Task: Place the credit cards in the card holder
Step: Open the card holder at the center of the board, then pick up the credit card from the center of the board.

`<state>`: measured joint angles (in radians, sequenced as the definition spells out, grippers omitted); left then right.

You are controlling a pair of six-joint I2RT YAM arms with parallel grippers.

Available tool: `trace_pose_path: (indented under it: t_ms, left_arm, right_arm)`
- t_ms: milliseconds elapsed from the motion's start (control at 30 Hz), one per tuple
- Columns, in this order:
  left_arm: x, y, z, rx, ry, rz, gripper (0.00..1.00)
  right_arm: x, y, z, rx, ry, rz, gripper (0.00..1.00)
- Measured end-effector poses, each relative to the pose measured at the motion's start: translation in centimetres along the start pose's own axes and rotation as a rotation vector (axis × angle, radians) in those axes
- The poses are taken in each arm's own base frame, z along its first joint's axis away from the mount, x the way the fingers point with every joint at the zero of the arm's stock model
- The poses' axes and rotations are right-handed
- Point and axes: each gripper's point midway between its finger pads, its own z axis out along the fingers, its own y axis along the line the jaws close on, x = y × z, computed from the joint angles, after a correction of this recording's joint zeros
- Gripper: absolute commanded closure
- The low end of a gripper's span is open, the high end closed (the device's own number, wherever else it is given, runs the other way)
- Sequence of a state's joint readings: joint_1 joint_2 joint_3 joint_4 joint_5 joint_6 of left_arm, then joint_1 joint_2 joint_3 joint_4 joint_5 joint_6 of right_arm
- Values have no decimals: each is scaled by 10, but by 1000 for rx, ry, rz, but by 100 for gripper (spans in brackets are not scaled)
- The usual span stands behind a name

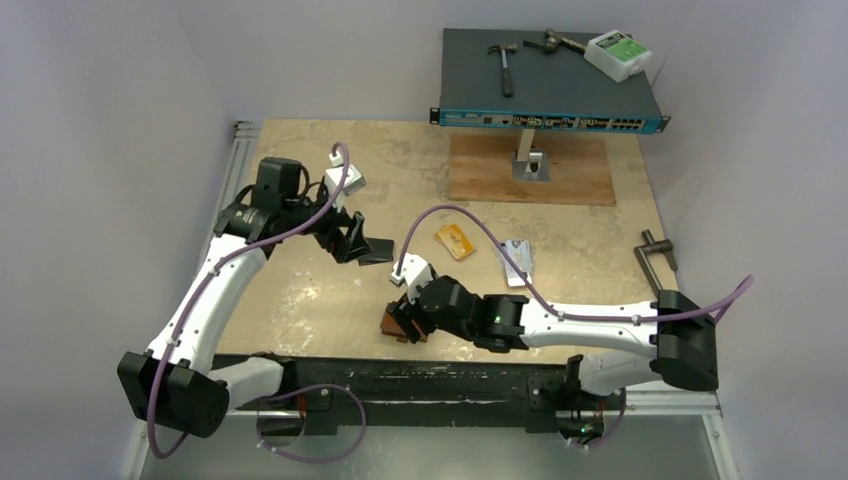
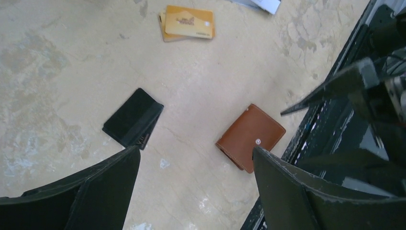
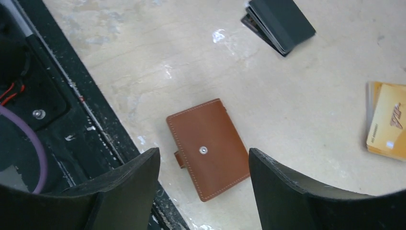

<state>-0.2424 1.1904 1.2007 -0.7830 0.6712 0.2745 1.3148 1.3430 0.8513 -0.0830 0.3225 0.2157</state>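
Note:
The card holder is a brown leather wallet lying folded shut, snap side up, beside the table's black front rail. My right gripper hovers open just above it, fingers apart on either side, holding nothing. A stack of black credit cards lies on the table to the left. My left gripper is open and empty above the bare table beside the black cards. Gold-orange cards and silvery cards lie further back on the right.
A network switch on a stand over a wooden board carries hammers and a white box at the back. A metal handle lies at the right edge. The black rail runs along the front.

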Motion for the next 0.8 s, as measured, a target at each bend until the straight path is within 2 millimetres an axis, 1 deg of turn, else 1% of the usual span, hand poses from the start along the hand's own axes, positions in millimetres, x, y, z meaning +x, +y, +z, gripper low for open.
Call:
trace_pose_path:
  t_ms: [67,167,200,333,433,533,667,733,800]
  left_arm:
    - [14,-4,3,20,20,9,14]
    - [46,-16,8,70,72,90,15]
    - [57,-23,9,93,92,131,14]
    - [98,-59,8,196,158,364,11]
    - [114,-84,6,278,156,555,11]
    - [122,-94,15,335,171,653,12]
    - [134,-96,49,387,253,696,12]
    - [146,-97,65,403,302,726,12]
    - [158,-101,73,419,341,756,12]
  right_arm:
    - [3,-10,-2,20,-1,40,33]
    - [23,-24,-2,54,33,115,32]
    - [36,-29,-3,65,54,160,32]
    - [68,-44,-11,84,91,335,33]
    - [80,-54,-18,98,90,469,35]
    - [85,-64,-23,110,74,598,35]
    - [79,-82,-31,131,24,730,34]
    - [74,-91,-36,136,-7,781,33]
    - [70,-97,-40,140,-33,814,33]
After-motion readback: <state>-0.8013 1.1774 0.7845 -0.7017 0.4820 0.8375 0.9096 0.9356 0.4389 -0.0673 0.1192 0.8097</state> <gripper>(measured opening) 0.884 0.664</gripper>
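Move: The closed card holder lies below my left hand, about 13 cm back, 11 cm to its right and some 23 cm down. The black cards are close in under that hand, roughly 4 cm ahead and 4 cm to its right; the gold cards about 6 cm ahead and 22 cm to its right. From my right hand the card holder is almost straight below, around 13 cm down and 1 cm to the left. I clear my right hand away from over the card holder, about 12 cm to the right and a little forward and down, its fingers staying part-open. Meanwhile my left hand comes in towards the card holder, wide open: back about 12 cm while sinking, then further down and to the right, some 15 cm down in all, turning about 45 degrees clockwise. ##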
